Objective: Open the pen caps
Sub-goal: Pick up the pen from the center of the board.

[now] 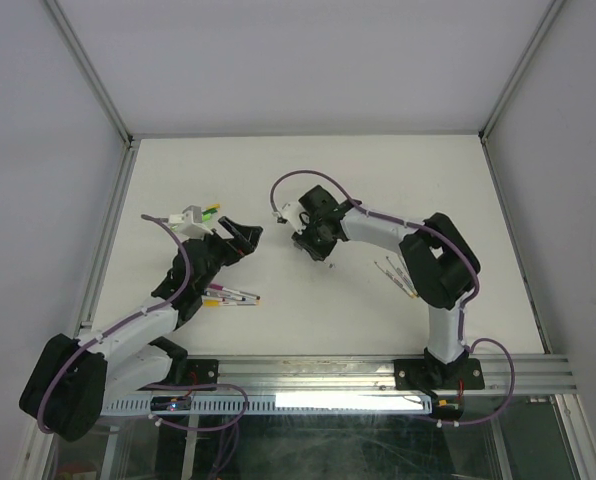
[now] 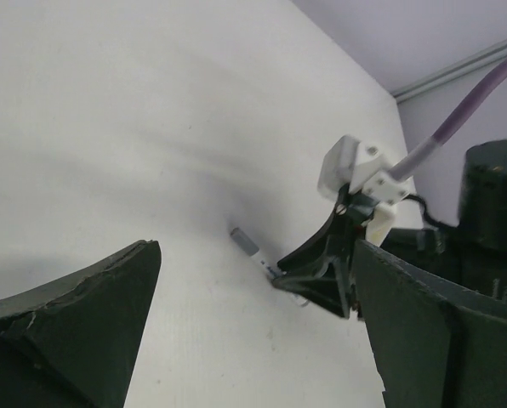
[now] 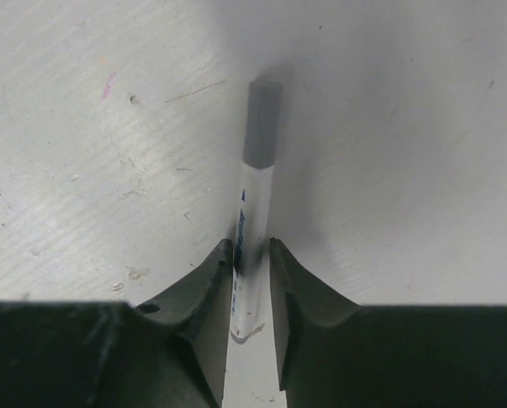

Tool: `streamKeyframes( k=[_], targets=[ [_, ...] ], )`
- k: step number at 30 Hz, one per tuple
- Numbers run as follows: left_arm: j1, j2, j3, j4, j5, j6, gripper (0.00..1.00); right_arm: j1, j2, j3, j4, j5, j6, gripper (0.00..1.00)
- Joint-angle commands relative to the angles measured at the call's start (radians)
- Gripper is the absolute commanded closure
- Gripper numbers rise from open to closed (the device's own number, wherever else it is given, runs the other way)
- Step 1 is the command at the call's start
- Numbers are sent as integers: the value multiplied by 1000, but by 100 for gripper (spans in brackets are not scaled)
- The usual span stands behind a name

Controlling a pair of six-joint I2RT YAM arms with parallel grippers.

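Observation:
My right gripper (image 3: 252,255) is shut on the white barrel of a pen (image 3: 253,208) with a grey cap (image 3: 263,123) on its far end, low over the table. In the left wrist view the same pen (image 2: 266,265) sticks out of the right gripper (image 2: 281,277), cap (image 2: 244,240) towards me. My left gripper (image 2: 258,255) is open and empty, its fingers (image 2: 92,319) wide apart, facing that pen from the left. In the top view the left gripper (image 1: 246,238) and right gripper (image 1: 313,248) are a short gap apart at mid-table.
A few pens (image 1: 233,297) lie next to the left arm. More pens (image 1: 398,276) lie next to the right arm's elbow. Small green and yellow pieces (image 1: 211,210) show by the left wrist camera. Walls enclose the white table (image 1: 378,180).

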Motion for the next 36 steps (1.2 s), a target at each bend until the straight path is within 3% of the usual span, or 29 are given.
streamKeyframes(
  k=[1, 5, 14, 23, 36],
  targets=[
    [3, -17, -56, 31, 53, -52, 1, -14, 45, 25, -64, 32, -29, 80],
    [3, 52, -93, 163, 118, -143, 3, -57, 52, 36, -84, -31, -24, 99],
    [-18, 519, -38, 605, 289, -380, 9, -158, -50, -17, 6, -283, 27, 100],
    [-107, 821, 103, 700, 195, -490, 12, -208, -48, -23, 25, -487, 81, 100],
    [-136, 1001, 189, 778, 169, -589, 38, -233, -29, -26, 43, -616, 119, 100]
  ],
)
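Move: The pen lies almost in the right fingers: its middle is about 2 cm to their left, 1 cm ahead and barely 1 cm below, its grey end pointing left and forward. From the left gripper that pen is some 15 cm right, 1 cm ahead and 14 cm down. The marker pile lies about 11 cm back and 7 cm left of the left gripper; the loose pens lie about 22 cm right and 6 cm back from the right hand. Shut the right fingers on the pen, shift it a couple of centimetres right and forward, then draw back and left while raising it about 2 cm, rolling the hand's left side up and tipping it, some 30 degrees in all. Meanwhile bring the left gripper down and then right, about 12 cm across and 10 cm lower, rolling its left side down, and partly close its fingers around the pen's grey end. ##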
